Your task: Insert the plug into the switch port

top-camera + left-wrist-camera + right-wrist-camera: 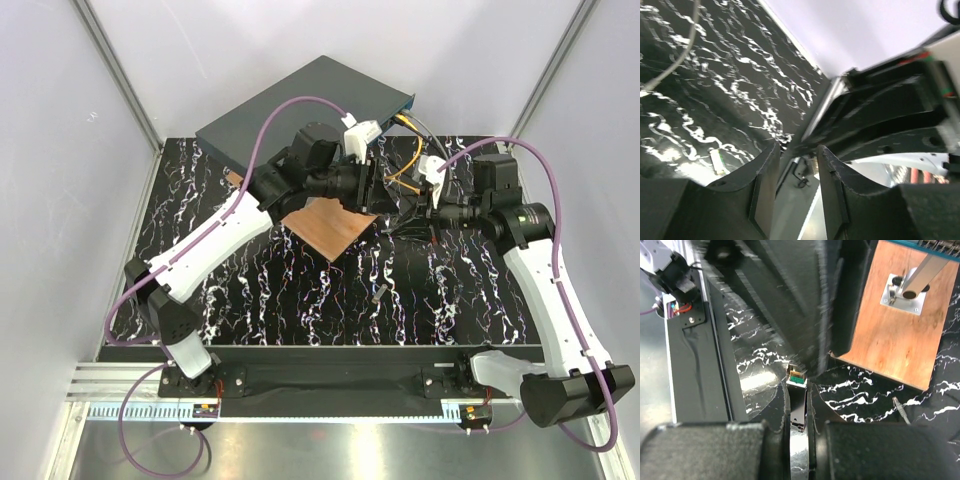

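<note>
The switch point(300, 110) is a flat dark grey-teal box at the back of the table; a strip of its teal front face point(935, 244) shows in the right wrist view. My right gripper point(799, 386) is shut on the plug point(798, 405), a small connector piece with a pale end and a green-gold tip poking out past the fingertips. It hangs above the black marbled table, in front of the switch. My left gripper point(797, 148) is open and empty, pointing towards the table's edge. In the top view the left gripper point(383, 196) and right gripper point(415, 212) are close together.
A brown wooden board point(325, 232) lies in front of the switch, with a metal post on a plate point(912, 282). Yellow cables point(405, 165) run from the switch front. A small grey pin point(378, 295) lies on the table. A small pale piece point(716, 161) lies near the left fingers.
</note>
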`<control>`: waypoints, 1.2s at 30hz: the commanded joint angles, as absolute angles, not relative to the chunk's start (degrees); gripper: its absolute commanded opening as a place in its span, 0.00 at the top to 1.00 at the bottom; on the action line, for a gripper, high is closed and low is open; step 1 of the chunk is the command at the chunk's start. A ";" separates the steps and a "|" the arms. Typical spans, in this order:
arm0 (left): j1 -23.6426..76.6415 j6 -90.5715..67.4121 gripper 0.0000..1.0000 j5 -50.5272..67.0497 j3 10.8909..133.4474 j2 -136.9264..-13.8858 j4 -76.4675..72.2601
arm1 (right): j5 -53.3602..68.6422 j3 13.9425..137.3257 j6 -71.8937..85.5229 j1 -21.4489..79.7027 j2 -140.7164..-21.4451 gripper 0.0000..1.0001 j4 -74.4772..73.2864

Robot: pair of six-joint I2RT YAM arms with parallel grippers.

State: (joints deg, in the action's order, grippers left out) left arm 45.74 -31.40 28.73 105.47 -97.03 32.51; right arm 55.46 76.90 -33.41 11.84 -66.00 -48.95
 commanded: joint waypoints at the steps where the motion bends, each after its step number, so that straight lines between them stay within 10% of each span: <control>1: 46.14 -33.31 0.60 31.82 106.26 -96.15 30.41 | 52.56 79.28 -34.98 13.09 -66.36 1.00 -49.48; 29: 45.62 -38.23 0.79 37.09 102.39 -97.82 28.39 | 49.92 80.07 -32.61 14.33 -66.62 1.00 -44.30; 33: 44.21 -39.28 1.00 38.40 102.31 -97.47 26.11 | 49.22 79.28 -30.07 14.33 -65.83 0.58 -41.67; 36: 40.79 -43.41 1.00 42.62 98.90 -95.46 17.34 | 48.43 78.92 -29.88 14.33 -65.22 0.55 -41.57</control>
State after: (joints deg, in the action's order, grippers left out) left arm 43.57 -39.62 37.17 101.34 -97.62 26.39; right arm 49.04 77.45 -31.11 13.85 -66.65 -45.10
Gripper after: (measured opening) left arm 0.037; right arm 0.449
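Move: The plug is still pinched in the right fingertips, its middle roughly 2 cm left of the right hand, 1 cm ahead and 1 cm below. From the open left hand facing it, the plug lies about 2 cm back, 2 cm right and 1 cm lower. Around 30 cm below the left hand, a loose plug lies about 3 cm ahead and 2 cm right, and the grey cable's end some 20 cm ahead and 3 cm right. The plug is passed between the facing grippers: the left hand eases back towards it about 1.5 cm, sinking about 1 cm, rolls some 10 degrees about its finger line and shuts on the plug. The right hand keeps its pinch, sinks about 1 cm, then drifts forward and, once the left has closed, opens its fingers nearly halfway. ##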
